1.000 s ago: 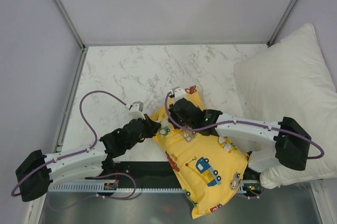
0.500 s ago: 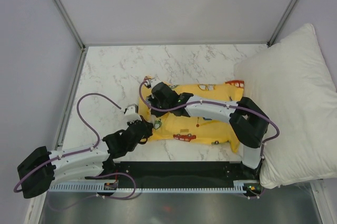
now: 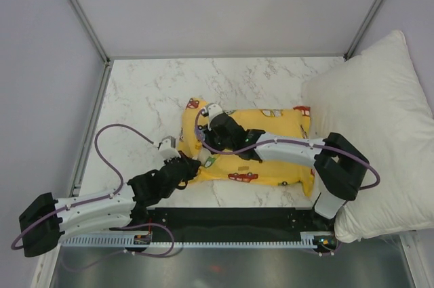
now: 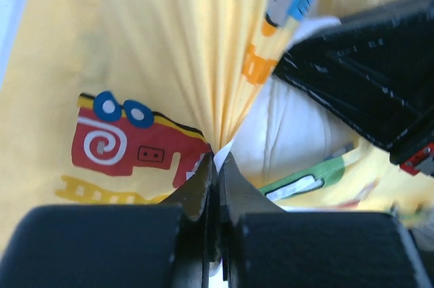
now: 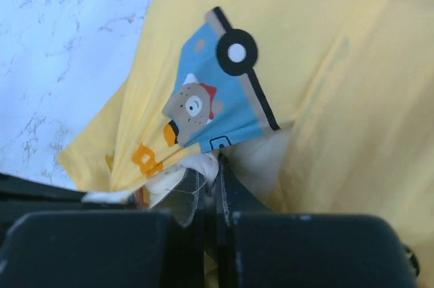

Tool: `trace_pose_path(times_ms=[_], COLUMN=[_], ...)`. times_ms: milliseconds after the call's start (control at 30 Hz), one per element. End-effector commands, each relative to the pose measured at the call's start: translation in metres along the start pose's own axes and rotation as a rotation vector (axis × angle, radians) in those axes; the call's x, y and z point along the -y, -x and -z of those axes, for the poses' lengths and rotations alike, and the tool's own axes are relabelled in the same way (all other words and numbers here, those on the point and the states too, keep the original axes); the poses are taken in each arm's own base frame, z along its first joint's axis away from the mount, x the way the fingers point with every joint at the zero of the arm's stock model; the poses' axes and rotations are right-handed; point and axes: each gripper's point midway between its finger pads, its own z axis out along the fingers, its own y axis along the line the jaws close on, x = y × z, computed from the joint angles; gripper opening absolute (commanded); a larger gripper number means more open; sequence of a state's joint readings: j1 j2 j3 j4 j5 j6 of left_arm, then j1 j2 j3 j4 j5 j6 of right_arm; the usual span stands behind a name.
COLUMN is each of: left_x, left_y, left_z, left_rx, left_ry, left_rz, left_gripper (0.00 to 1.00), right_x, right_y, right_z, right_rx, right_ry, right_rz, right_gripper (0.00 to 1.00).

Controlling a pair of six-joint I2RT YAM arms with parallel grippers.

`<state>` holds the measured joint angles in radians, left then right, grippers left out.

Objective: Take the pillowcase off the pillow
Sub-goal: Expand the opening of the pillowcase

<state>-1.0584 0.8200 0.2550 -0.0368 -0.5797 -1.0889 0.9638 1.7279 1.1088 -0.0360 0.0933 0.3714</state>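
Observation:
The yellow car-print pillowcase (image 3: 278, 122) lies across the middle of the marble table (image 3: 149, 98), long side left to right. My left gripper (image 3: 195, 165) is shut on its near-left edge; in the left wrist view the yellow folds of the pillowcase (image 4: 169, 51) run into the left gripper (image 4: 218, 159). My right gripper (image 3: 211, 149) is shut just beside it on the same end; in the right wrist view the right gripper (image 5: 211, 164) pinches bunched pale hem and yellow pillowcase (image 5: 325, 64). The pale inside of the pillowcase shows in the opening between both grippers.
A large white pillow (image 3: 366, 118) fills the right side of the table, beside the right arm's base. A black strip (image 3: 224, 217) runs along the near edge. Metal frame posts (image 3: 81, 10) rise at the back corners.
The right gripper swung the pillowcase from hanging over the near edge to lying flat across the table. The left gripper kept its hold and drew slightly nearer.

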Motion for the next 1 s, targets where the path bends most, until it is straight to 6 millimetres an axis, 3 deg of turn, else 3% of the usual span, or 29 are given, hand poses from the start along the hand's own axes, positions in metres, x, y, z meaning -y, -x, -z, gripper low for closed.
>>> trace_pose_path(times_ms=[0, 33, 267, 533, 600, 633, 733, 833, 967], left_x=[-0.055, -0.054, -0.047, -0.025, -0.009, -0.003, 0.033, 0.07, 0.114], left_y=[-0.021, -0.015, 0.027, 0.037, 0.055, 0.062, 0.087, 0.107, 0.124], left_z=[0.014, 0.015, 0.012, 0.003, 0.006, 0.008, 0.012, 0.016, 0.015], left_rx=[-0.072, -0.051, 0.13, 0.127, 0.174, 0.185, 0.244, 0.297, 0.354], left_ry=[0.172, 0.17, 0.243, 0.276, 0.247, 0.235, 0.145, 0.03, -0.139], left_rz=[-0.07, -0.065, -0.065, -0.197, -0.196, -0.247, -0.312, -0.358, -0.44], left_gripper=[0.02, 0.02, 0.02, 0.03, 0.16, 0.33, 0.6, 0.72, 0.79], right_x=[0.085, 0.091, 0.095, 0.084, 0.081, 0.076, 0.066, 0.058, 0.05], right_y=[0.052, 0.038, 0.011, -0.007, -0.007, -0.014, -0.02, -0.025, -0.029], right_z=[0.039, 0.041, 0.059, 0.073, 0.079, 0.08, 0.087, 0.092, 0.095], right_rx=[0.251, 0.231, 0.238, 0.254, 0.27, 0.262, 0.276, 0.281, 0.284], right_ry=[-0.322, -0.337, -0.308, -0.248, -0.243, -0.23, -0.211, -0.182, -0.16], right_rz=[-0.074, -0.071, -0.095, -0.1, -0.105, -0.099, -0.08, -0.078, -0.068], right_gripper=[0.0, 0.0, 0.0, 0.0, 0.0, 0.0, 0.0, 0.0, 0.0])
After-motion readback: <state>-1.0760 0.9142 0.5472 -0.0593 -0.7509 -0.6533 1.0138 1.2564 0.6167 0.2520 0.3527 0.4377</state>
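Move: Both hands already pinch the pillowcase opening: its middle lies about 3 cm ahead and 2 cm right of the left hand, and about 3 cm back and 2 cm left of the right hand, level with both. From the right hand, the pillowcase body centres some 15 cm to its right, level in reach, and the red-car corner lies some 12 cm ahead and 3 cm left, both about 5 cm lower. Right hand keeps its pinch, dragging the rim 8 cm right; left opens, lets go and rises 10 cm. ##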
